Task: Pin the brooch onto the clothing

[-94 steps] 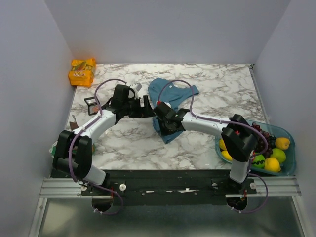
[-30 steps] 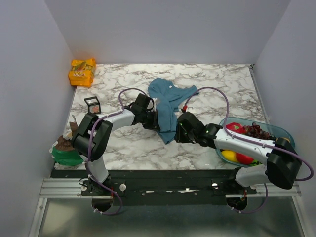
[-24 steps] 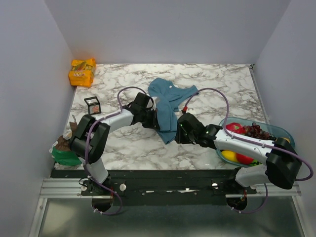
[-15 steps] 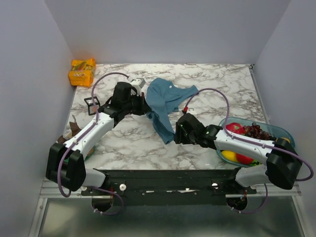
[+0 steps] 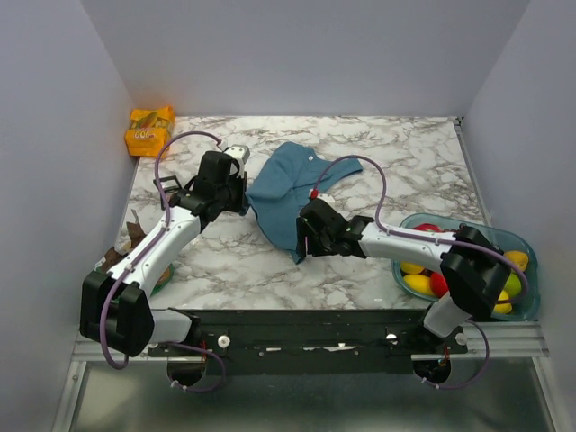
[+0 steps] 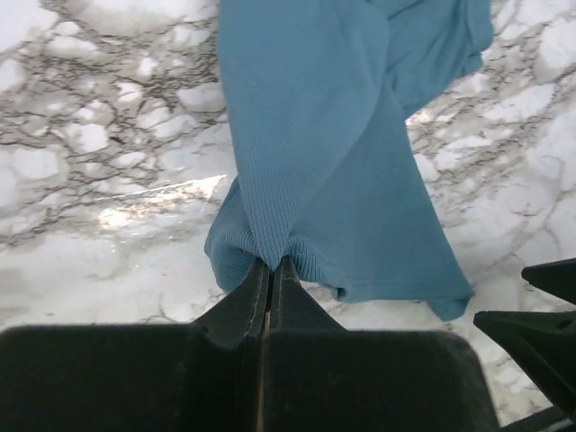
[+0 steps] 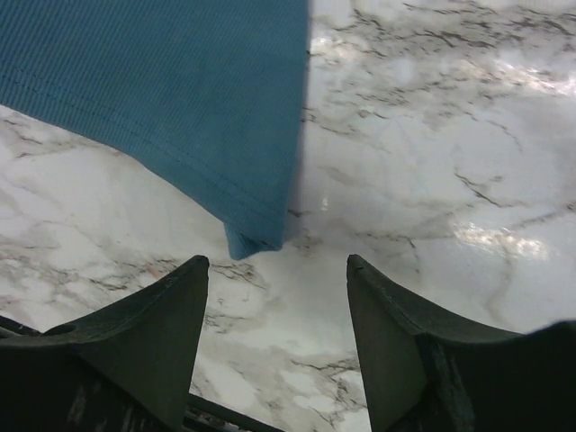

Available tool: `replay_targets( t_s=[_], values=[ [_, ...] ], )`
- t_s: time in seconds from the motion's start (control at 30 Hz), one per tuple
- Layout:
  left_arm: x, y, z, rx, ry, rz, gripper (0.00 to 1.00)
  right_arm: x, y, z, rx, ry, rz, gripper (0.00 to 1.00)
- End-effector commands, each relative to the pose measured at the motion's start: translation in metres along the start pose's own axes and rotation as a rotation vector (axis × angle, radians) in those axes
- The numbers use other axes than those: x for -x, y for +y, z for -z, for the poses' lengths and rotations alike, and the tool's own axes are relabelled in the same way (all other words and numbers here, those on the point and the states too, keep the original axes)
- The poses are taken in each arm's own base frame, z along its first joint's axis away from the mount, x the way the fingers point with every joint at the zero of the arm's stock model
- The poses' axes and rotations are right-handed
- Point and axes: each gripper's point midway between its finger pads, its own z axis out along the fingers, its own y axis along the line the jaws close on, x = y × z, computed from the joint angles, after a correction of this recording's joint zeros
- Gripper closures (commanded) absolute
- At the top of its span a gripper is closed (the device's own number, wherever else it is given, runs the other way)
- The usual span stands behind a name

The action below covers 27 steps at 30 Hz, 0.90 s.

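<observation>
The teal-blue tank top [image 5: 286, 191] lies on the marble table, partly lifted at its left edge. My left gripper [image 5: 245, 193] is shut on a bunched fold of the top [image 6: 306, 171], its fingers [image 6: 245, 292] pinching the fabric. My right gripper [image 5: 302, 245] is open and empty just above the table; the top's lower corner [image 7: 256, 236] lies just ahead of its fingers [image 7: 157, 315]. The brooch is not visible in any view.
An orange snack pack [image 5: 149, 130] sits at the back left. A small black-framed clear box [image 5: 167, 187] stands by the left arm. A clear bowl of fruit [image 5: 468, 261] sits at the right. A green and brown item [image 5: 121, 261] lies at the left edge.
My left gripper has pulled the top's left edge leftward and spread the fabric. My right gripper has moved left to the top's lower corner.
</observation>
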Motion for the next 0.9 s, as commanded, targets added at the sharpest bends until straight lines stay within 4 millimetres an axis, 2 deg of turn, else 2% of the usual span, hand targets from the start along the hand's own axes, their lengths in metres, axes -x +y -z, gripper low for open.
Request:
replay_targets(
  t_s=[0.0, 0.1, 0.33, 0.47, 0.5, 0.53, 0.6, 0.63, 0.7, 0.73, 0.77, 0.8, 0.83, 0.87],
  values=[
    [0.02, 0.02, 0.022, 0.126, -0.073, -0.055, 1.0, 0.006, 0.035, -0.011, 0.106, 0.003, -0.018, 0.29],
    [0.022, 0.018, 0.022, 0.116, -0.078, -0.057, 1.0, 0.008, 0.045, -0.018, 0.125, 0.012, -0.029, 0.3],
    [0.024, 0.018, 0.025, 0.116, -0.087, -0.061, 1.0, -0.005, 0.05, -0.038, 0.104, 0.065, -0.015, 0.32],
    [0.024, 0.019, 0.025, 0.119, -0.089, -0.063, 1.0, -0.005, 0.058, -0.043, 0.124, 0.068, -0.003, 0.38],
    [0.024, 0.018, 0.025, 0.118, -0.089, -0.063, 1.0, -0.006, 0.06, -0.045, 0.136, 0.073, 0.001, 0.42],
    [0.025, 0.019, 0.026, 0.121, -0.09, -0.064, 1.0, -0.004, 0.061, -0.045, 0.142, 0.069, 0.0, 0.51],
    [0.025, 0.02, 0.026, 0.129, -0.09, -0.067, 1.0, -0.002, 0.064, -0.045, 0.15, 0.065, 0.002, 0.58],
    [0.024, 0.024, 0.026, 0.145, -0.089, -0.068, 1.0, 0.0, 0.065, -0.044, 0.153, 0.062, 0.005, 0.69],
    [0.025, 0.028, 0.028, 0.169, -0.091, -0.078, 1.0, 0.001, 0.061, -0.04, 0.139, 0.056, 0.022, 0.84],
    [0.026, 0.032, 0.029, 0.186, -0.095, -0.08, 1.0, 0.01, 0.058, -0.033, 0.127, 0.025, 0.027, 0.95],
    [0.027, 0.037, 0.032, 0.214, -0.101, -0.081, 1.0, 0.007, 0.048, -0.028, 0.085, 0.031, 0.056, 0.99],
    [0.028, 0.041, 0.034, 0.231, -0.104, -0.087, 1.0, 0.013, 0.042, -0.022, 0.058, 0.014, 0.071, 0.99],
    [0.029, 0.044, 0.036, 0.245, -0.11, -0.084, 1.0, 0.028, 0.034, -0.008, 0.012, -0.046, 0.083, 0.99],
    [0.031, 0.046, 0.04, 0.263, -0.126, -0.087, 1.0, 0.027, 0.017, 0.002, -0.06, -0.031, 0.131, 0.99]
  ],
)
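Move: The clothing's loose near corner lies about 5 cm left of the open right hand, 1 cm farther out and 4 cm below it. From that hand, the edge the left fingers already hold is some 16 cm left, 10 cm ahead and 9 cm up; the far sleeve is 25 cm ahead, 10 cm right and 4 cm down. From the left hand, the loose corner is roughly 14 cm right, 10 cm back and 13 cm below. Right hand dips some 5 cm left and pinches the clothing's loose corner; left hand, still gripping, eases leftward. ##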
